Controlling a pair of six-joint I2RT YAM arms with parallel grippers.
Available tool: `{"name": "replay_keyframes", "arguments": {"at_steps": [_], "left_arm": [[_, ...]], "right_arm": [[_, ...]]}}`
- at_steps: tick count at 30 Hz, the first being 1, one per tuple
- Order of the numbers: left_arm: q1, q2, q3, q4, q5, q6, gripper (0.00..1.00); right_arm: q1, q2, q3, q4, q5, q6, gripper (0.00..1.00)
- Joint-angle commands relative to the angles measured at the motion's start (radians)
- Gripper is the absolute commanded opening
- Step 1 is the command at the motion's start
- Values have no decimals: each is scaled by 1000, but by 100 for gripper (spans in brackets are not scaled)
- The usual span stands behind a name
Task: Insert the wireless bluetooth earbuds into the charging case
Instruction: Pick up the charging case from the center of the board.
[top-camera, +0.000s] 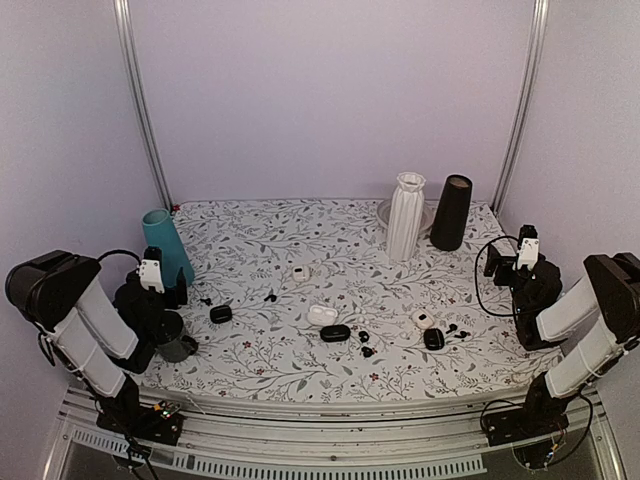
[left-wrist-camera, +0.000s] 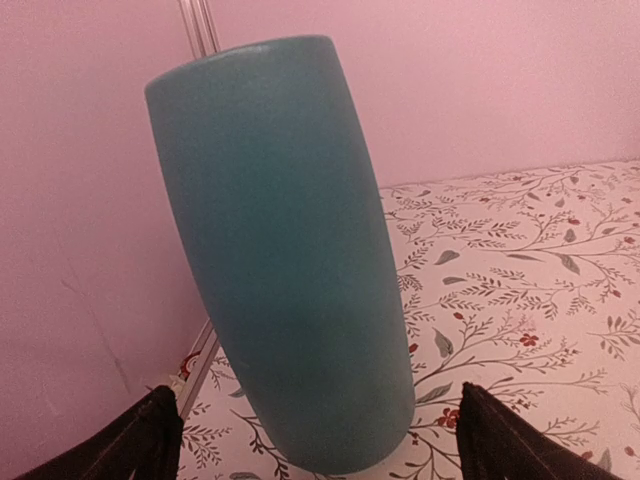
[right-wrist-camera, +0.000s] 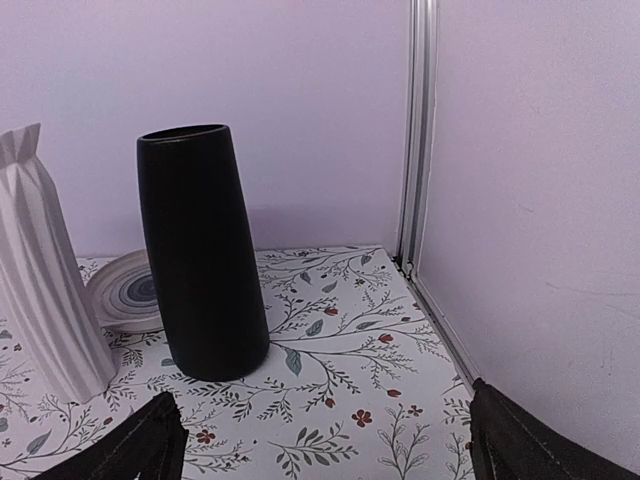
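Several tiny black earbuds lie on the floral cloth in the top view: one (top-camera: 270, 297) left of centre, two (top-camera: 365, 343) beside a shut black charging case (top-camera: 335, 333), and two (top-camera: 458, 331) near another black case (top-camera: 433, 339). An open white case (top-camera: 322, 314) sits mid-table, and a further black case (top-camera: 220, 314) lies at the left. My left gripper (top-camera: 172, 290) (left-wrist-camera: 320, 455) stands open, facing a teal vase, with nothing held. My right gripper (top-camera: 495, 263) (right-wrist-camera: 325, 455) hangs open over bare cloth at the far right. Neither wrist view shows earbuds or cases.
A teal vase (top-camera: 165, 245) (left-wrist-camera: 280, 250) stands just ahead of my left fingers. At the back right are a white ribbed vase (top-camera: 405, 215) (right-wrist-camera: 35, 270), a black vase (top-camera: 451, 212) (right-wrist-camera: 200, 260) and a plate (right-wrist-camera: 125, 292). A dark mug (top-camera: 176, 336) sits by the left arm. Small white cases (top-camera: 300, 272) (top-camera: 422, 319) lie around.
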Motion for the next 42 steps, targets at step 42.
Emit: {"name": "replay_keyframes", "arguments": {"at_steps": [42], "left_arm": [[-282, -758, 686, -1583, 0, -459, 96]], "right_arm": [[336, -306, 679, -1143, 166, 232, 99]]}}
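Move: The black charging case in the middle of the board lies about 34 cm left of the right hand, 7 cm back and 15 cm below. From that hand, the white case is some 37 cm left and 2 cm back; the loose earbuds are about 28 cm left and 10 cm back; a second black case is 14 cm left and 9 cm back. From the left hand, the middle black case is some 35 cm right, 5 cm back and 11 cm down. Both hands, open and empty, rise about 15 cm while swinging inward, the left dipping 4 cm at the end. ##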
